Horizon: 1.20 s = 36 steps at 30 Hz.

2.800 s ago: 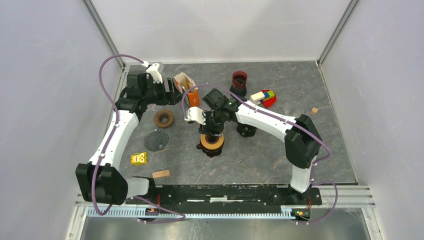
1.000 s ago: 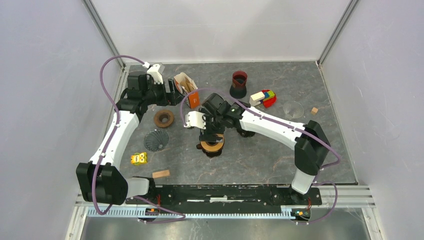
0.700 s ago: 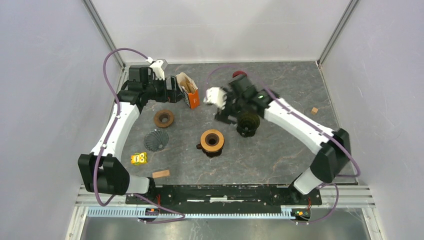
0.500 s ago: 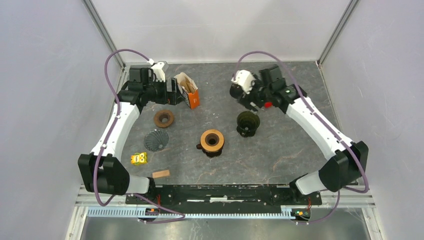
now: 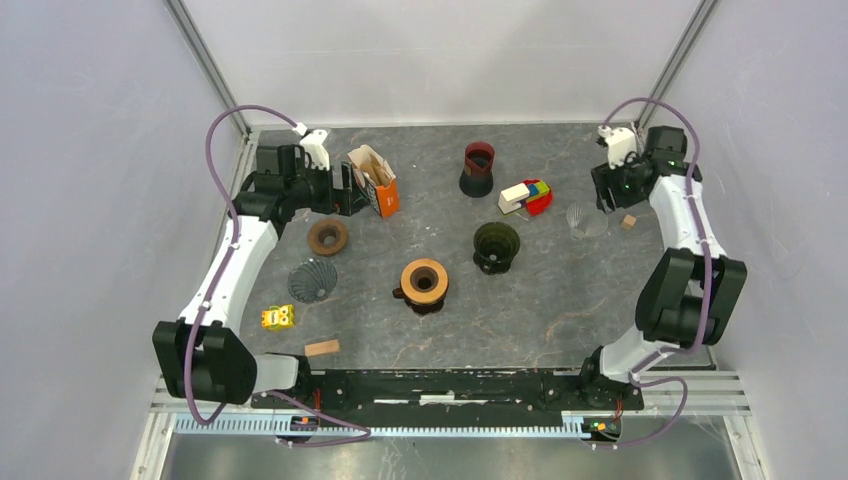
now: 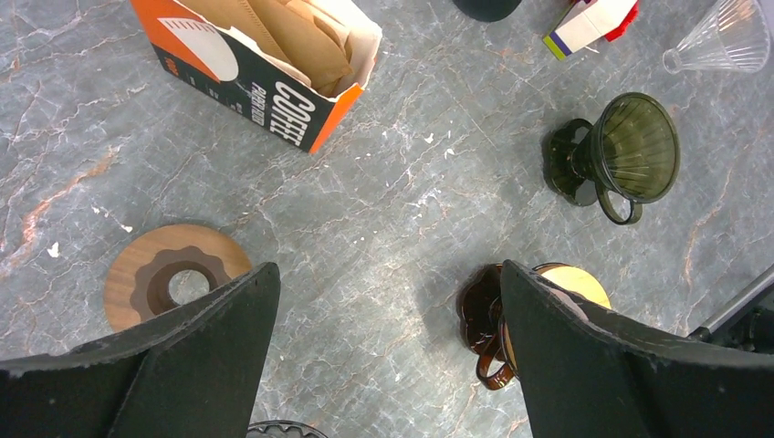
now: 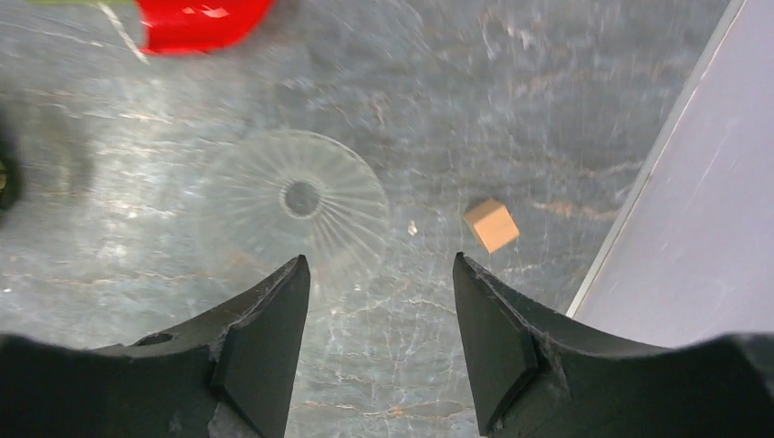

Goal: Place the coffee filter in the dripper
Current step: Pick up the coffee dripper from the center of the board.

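Note:
An amber glass dripper (image 5: 410, 297) stands mid-table with a tan wooden ring lying on top. The left wrist view shows the dripper (image 6: 488, 324) and the wooden ring partly behind my finger. An orange filter box (image 5: 376, 182) (image 6: 274, 82) with filters lies at the back left. My left gripper (image 5: 346, 192) (image 6: 388, 274) hovers open beside that box, holding nothing. My right gripper (image 5: 606, 192) (image 7: 380, 260) is open and empty at the back right, above a clear dripper (image 5: 586, 218) (image 7: 297, 201).
A dark dripper (image 5: 496, 246) (image 6: 630, 151), a ribbed dark cone (image 5: 312, 280), a wooden ring (image 5: 327, 236) (image 6: 173, 274) and a red-brown cup (image 5: 479, 165) stand around. Coloured blocks (image 5: 528, 196), a small cube (image 5: 628, 222) (image 7: 491, 225), a yellow toy (image 5: 278, 317), a wood block (image 5: 321, 347). The right wall (image 7: 694, 182) is close.
My right arm has swung from above the amber dripper across to the back right corner, its jaws now slightly wider. The wooden ring stays on the dripper. The left arm has barely moved.

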Motion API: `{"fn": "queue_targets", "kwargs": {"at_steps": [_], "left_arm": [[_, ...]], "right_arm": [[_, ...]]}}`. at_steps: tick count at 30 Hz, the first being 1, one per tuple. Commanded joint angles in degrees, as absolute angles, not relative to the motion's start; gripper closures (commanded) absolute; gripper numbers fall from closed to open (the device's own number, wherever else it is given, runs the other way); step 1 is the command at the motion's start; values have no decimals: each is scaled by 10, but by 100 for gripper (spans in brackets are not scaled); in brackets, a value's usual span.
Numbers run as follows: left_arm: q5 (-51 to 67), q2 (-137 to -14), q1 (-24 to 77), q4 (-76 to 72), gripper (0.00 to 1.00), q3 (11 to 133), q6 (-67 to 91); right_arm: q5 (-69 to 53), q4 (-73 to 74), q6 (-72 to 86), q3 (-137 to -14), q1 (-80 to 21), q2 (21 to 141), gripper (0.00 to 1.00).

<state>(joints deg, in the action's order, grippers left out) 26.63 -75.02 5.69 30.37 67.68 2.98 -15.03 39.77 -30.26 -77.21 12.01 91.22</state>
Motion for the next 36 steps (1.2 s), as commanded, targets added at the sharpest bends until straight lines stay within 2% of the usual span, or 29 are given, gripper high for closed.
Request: {"fn": "queue_targets", "kwargs": {"at_steps": [1,7,17,20,26,28,36], "left_arm": [[287,-721,56,259,4,660,24],[289,-720,57,258,4,657,24],[289,-715,57,256,4,651,27],[290,-715,57,254,4,650,27],[288,-716,57,254,4,653,15],[281,-717,58,254,4,653,4],[310,-720,59,268,4,675,-19]], "right_arm": [[-193,383,-303,-767,162,950,35],[-222,369,-285,-763,184,994,37],[-239,351,-266,-766,186,1040,57],[-245,355,-265,-767,186,1045,66],[-278,392,-270,-794,186,1032,94],[-290,403,-271,-804,185,1015,99],[-351,486,-305,-860,140,924,100]]}}
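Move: The right gripper, empty and about two-thirds open, hangs above the clear ribbed dripper cone: its middle is some 11 cm below, about 3 cm left and 1 cm back. The small wooden block sits roughly 10 cm right of the cone, level with it. The toy blocks stand about 14 cm left of the cone and 5 cm farther out; the green dripper lies some 21 cm left of it and 6 cm nearer. From the left hand the cone is about 55 cm right, 6 cm back and 17 cm lower. Lower the right gripper about 8 cm, easing some 2 cm right, onto the right-hand rim of the clear cone while rolling its left side up about 15 degrees and tipping the fingers steeper. Close the fingers to pinch the thin wall between their tips, then lift about 5 cm, drifting slightly left. ##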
